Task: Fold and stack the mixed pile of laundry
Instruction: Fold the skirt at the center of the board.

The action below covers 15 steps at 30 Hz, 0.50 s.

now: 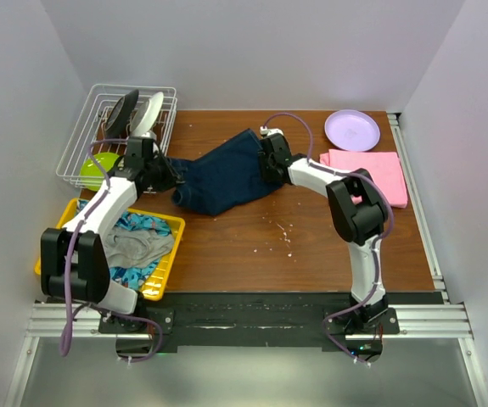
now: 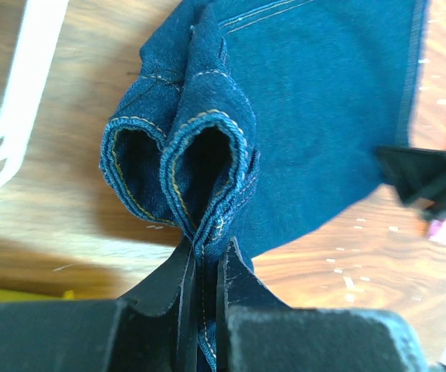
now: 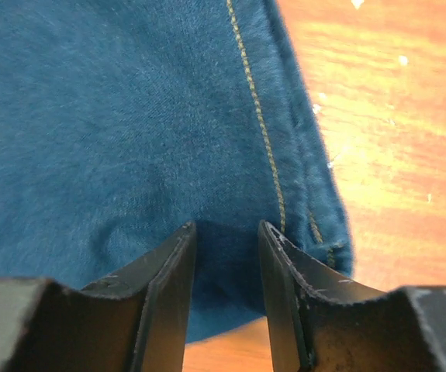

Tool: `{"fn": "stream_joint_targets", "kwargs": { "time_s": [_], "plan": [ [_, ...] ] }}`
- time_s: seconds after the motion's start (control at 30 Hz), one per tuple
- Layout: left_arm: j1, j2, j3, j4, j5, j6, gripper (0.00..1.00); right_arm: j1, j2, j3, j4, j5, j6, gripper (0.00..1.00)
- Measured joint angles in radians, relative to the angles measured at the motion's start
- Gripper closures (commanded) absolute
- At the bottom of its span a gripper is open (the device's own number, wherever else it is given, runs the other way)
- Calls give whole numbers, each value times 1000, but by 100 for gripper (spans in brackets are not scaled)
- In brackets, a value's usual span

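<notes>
A dark blue denim garment (image 1: 222,178) lies spread across the back middle of the table. My left gripper (image 1: 174,178) is shut on its bunched left hem; in the left wrist view the stitched folds (image 2: 199,155) run down between the pressed fingers (image 2: 203,256). My right gripper (image 1: 265,161) stands open at the garment's right edge. In the right wrist view its fingers (image 3: 226,232) are apart over the denim (image 3: 114,116), near a yellow-stitched seam. A grey garment (image 1: 137,248) and a blue-turquoise patterned cloth (image 1: 142,222) lie in the yellow tray (image 1: 169,259). A folded pink cloth (image 1: 371,174) rests at the right.
A white wire rack (image 1: 120,127) stands at the back left with dark and white items in it, and a green object (image 1: 99,168) sits in the front part of it. A purple plate (image 1: 352,129) sits at the back right. Grey walls close in the table's left, back and right sides.
</notes>
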Motion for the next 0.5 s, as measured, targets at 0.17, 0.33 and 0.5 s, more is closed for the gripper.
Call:
{"fn": "stream_joint_targets", "kwargs": {
  "time_s": [0.17,0.33,0.5],
  "plan": [
    [-24,60,72,8,42,-65,100,-19,44,55,-25,3,4,59],
    [-110,162,200,11,39,-117,100,-24,51,64,-37,-11,11,59],
    [-182,254,302,31,33,-154,100,-29,55,72,-43,-12,21,52]
  ]
}}
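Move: The left hand already pinches the skirt's left end, about 10 cm above the table. The middle of the skirt lying on the board is some 15 cm to its right, 3 cm farther out and 10 cm lower. The dish rack stands about 19 cm to its left and 12 cm ahead, the yellow basket 24 cm left and 21 cm back. From the right hand, low on the skirt's right part, that middle is roughly 12 cm left, level fore and aft; the folded pink cloth lies 33 cm right. Rightward and forward, the left hand carries the pinched skirt end across the lying denim towards the right hand, about 10 cm right and 5 cm out, speeding up after a slow start and rising some 3 cm; the fingers stay closed and the wrist turns slightly. The right hand edges barely 1 cm forward, then stays low with its parted fingertips on the skirt's right part, holding it down. ##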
